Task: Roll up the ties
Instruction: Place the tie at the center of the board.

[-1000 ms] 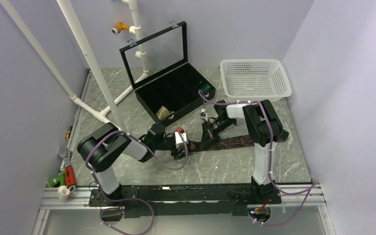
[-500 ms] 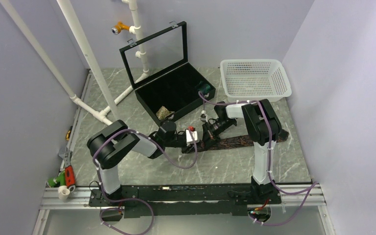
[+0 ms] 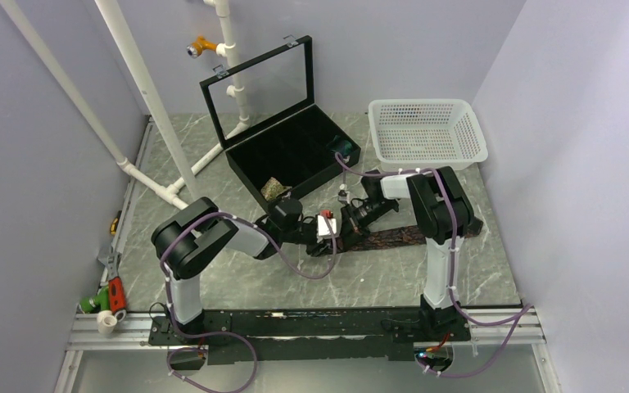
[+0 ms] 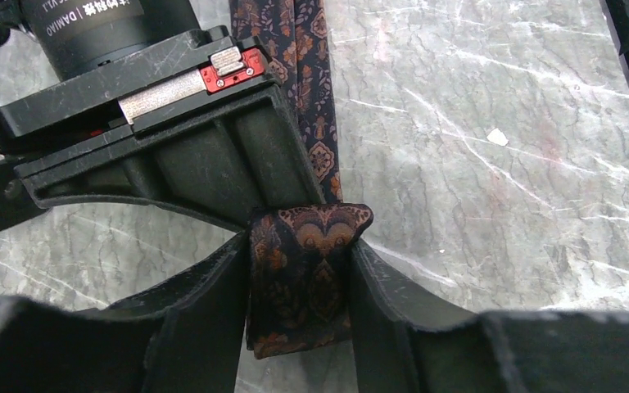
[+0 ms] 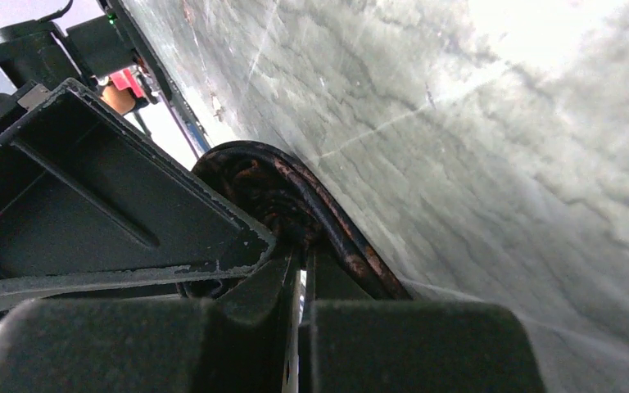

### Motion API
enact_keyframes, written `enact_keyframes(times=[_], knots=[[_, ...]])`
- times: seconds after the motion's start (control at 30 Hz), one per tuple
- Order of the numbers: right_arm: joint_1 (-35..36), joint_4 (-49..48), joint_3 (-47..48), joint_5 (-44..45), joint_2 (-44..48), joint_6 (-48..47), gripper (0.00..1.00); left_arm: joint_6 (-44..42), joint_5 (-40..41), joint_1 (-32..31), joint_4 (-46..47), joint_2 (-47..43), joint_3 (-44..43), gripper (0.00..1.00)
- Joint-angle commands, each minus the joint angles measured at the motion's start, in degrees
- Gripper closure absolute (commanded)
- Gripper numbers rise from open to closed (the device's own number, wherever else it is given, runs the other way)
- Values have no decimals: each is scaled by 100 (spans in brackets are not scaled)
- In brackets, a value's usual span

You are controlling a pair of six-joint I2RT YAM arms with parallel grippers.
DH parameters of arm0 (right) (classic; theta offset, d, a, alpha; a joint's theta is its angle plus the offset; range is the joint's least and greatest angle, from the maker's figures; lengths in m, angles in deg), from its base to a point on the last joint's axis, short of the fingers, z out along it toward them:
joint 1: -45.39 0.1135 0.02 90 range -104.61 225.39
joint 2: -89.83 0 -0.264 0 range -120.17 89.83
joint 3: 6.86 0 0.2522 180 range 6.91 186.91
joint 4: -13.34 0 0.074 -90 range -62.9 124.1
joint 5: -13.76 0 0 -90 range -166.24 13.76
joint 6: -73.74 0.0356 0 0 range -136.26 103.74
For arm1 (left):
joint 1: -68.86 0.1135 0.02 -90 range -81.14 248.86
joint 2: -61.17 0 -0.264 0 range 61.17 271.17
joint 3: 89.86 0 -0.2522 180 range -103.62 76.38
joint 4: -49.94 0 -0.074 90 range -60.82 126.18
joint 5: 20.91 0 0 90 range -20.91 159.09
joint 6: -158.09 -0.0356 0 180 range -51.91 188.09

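A dark brown-maroon tie (image 3: 409, 237) lies stretched across the table toward the right. Its near end is wound into a small roll (image 4: 303, 282). In the left wrist view my left gripper (image 4: 299, 246) presses that roll from both sides, and the flat tie (image 4: 311, 90) runs away beyond it. My right gripper (image 5: 299, 250) is shut, pinching the tie at its tips, with a band of the fabric (image 5: 328, 217) curving round them. In the top view the left gripper (image 3: 333, 235) and the right gripper (image 3: 346, 224) meet nose to nose. A tan rolled tie (image 3: 274, 189) and a teal one (image 3: 342, 148) sit in the black box.
The open black box (image 3: 295, 155) with its raised glass lid stands behind the grippers. A white basket (image 3: 467, 135) is at the back right. White pipes (image 3: 151, 98) cross the left side. Hand tools (image 3: 111, 293) lie at the left front edge.
My left arm has reached to the right, up to the right gripper, and its fingers have come in onto the rolled end of the tie. The right gripper stayed shut in place.
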State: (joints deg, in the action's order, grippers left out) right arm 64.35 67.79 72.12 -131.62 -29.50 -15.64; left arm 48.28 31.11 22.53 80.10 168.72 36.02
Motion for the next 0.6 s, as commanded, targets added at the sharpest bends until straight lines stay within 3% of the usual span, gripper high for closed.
enact_keyframes(times=[0.0,0.1,0.23,0.37,0.57], knots=[[63,-694,-171,638,204,-119,100,-395,611,60,-1936,358,-167,58],[26,-508,-67,609,343,-185,100,-367,579,120,-2723,387,-503,70],[-100,-96,49,716,620,-413,92,-475,498,163,-3439,331,-612,75],[-290,437,203,620,753,-678,86,-640,488,165,-4133,397,-862,78],[-454,726,257,203,1072,-856,62,-708,489,167,-4383,352,-958,74]])
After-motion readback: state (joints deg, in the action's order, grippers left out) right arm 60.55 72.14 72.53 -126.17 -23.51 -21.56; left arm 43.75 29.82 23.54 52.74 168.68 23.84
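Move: The tie's rolled end lies between the left hand's half-open fingers, about 1 cm to the right of the hand point and 1 cm below. The middle of the tie's flat strip is some 20 cm to the right, level in depth. The black box stands about 20 cm ahead and 8 cm left of this hand. From the right hand, its shut fingers at the roll's near side, the rolled end is about 3 cm left and 1 cm back. The tie's rolled end is squeezed from both sides as the left fingers close to roughly half their gap; that hand stays nearly in place, easing slightly forward and down while its fingertips dip some 10 degrees. The right hand creeps forward and right, then opens its fingers and backs off from the roll, about 3 cm to the right, plus a little forward and up. ##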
